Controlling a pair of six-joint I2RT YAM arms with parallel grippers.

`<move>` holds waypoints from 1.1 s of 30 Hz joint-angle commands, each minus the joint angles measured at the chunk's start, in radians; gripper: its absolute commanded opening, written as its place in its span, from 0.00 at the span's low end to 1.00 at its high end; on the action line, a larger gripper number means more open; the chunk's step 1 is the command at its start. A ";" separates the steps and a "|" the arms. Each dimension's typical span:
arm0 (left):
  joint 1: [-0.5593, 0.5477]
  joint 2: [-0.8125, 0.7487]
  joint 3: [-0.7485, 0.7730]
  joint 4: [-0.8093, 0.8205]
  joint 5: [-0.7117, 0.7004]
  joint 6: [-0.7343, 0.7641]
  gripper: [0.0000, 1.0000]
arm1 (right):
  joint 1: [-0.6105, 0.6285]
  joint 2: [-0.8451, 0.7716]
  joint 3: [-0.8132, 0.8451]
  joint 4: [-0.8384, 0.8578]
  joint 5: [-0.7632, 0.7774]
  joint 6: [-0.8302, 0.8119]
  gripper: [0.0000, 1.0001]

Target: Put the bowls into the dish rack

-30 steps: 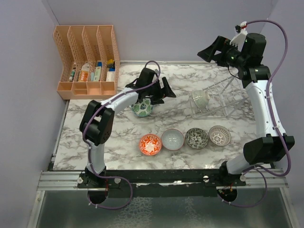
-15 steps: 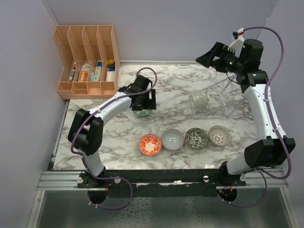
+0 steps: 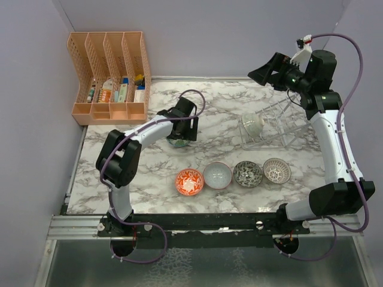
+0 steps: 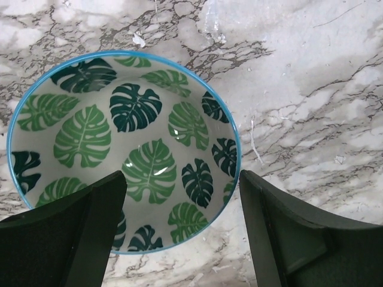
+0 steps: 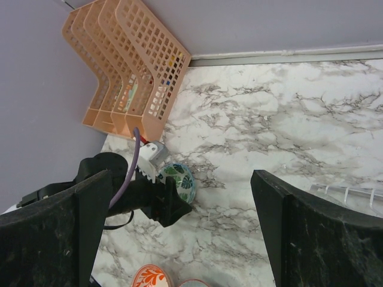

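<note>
The green-leaf bowl [image 4: 119,149] stands upright on the marble, mostly hidden under my left gripper [image 3: 183,133] in the top view. That gripper [image 4: 181,179] is open and straddles the bowl's rim: one finger [image 4: 72,233] is over the inside, the other [image 4: 287,233] is outside, and neither visibly touches it. The clear dish rack [image 3: 281,122] holds a pale green bowl [image 3: 252,125] on edge. Red-orange [image 3: 189,181], blue-grey [image 3: 217,175], dark speckled [image 3: 248,173] and lattice [image 3: 276,170] bowls form a front row. My right gripper [image 3: 269,69] hangs open and empty, high above the rack.
An orange file organizer [image 3: 111,75] with small items stands at the back left corner. The right wrist view looks down on the left arm [image 5: 119,191], the leaf bowl [image 5: 187,179] and the organizer [image 5: 131,66]. Purple walls close in the back and sides.
My left gripper has turned and come down over the green-leaf bowl, its jaws narrowing a little. The right arm has shifted slightly, still raised.
</note>
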 commanded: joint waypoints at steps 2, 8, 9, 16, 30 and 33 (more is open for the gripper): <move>-0.005 0.057 0.032 0.032 -0.064 0.057 0.78 | -0.005 -0.017 -0.006 0.026 -0.023 0.007 1.00; 0.001 0.088 0.028 0.034 -0.133 0.102 0.78 | -0.005 -0.018 0.004 0.013 -0.011 -0.001 1.00; 0.006 0.091 0.028 0.037 -0.149 0.110 0.78 | -0.005 -0.017 0.006 0.011 -0.008 -0.002 1.00; 0.114 0.121 0.053 0.050 -0.185 0.171 0.79 | -0.005 -0.020 -0.003 0.009 0.001 -0.003 1.00; 0.242 0.098 0.102 0.065 -0.124 0.239 0.79 | -0.005 -0.032 -0.006 -0.003 0.006 -0.012 1.00; 0.220 0.036 0.086 0.060 -0.110 0.235 0.90 | -0.005 -0.037 -0.006 -0.002 0.003 -0.012 1.00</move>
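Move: The green leaf bowl sits close under the left hand's open fingers, its middle about 3 cm to the left, 2 cm ahead and 4 cm below. The tan organiser's near right corner is some 9 cm ahead and 17 cm left of the hand. The orange bowl stands roughly 17 cm back and 2 cm right, the grey bowl 14 cm back and 14 cm right. From the right hand, the leaf bowl is about 36 cm left, 1 cm back and 33 cm down. The leaf bowl is shoved across the marble towards the organiser's near corner: the open left hand first sinks about 3 cm, then sweeps left and forward, some 12 cm left and 8 cm forward in all, its right finger pushing from outside the bowl's right rim. The wrist rolls some 15 degrees, left side rising, and the sweep stops with the fingers still open. ##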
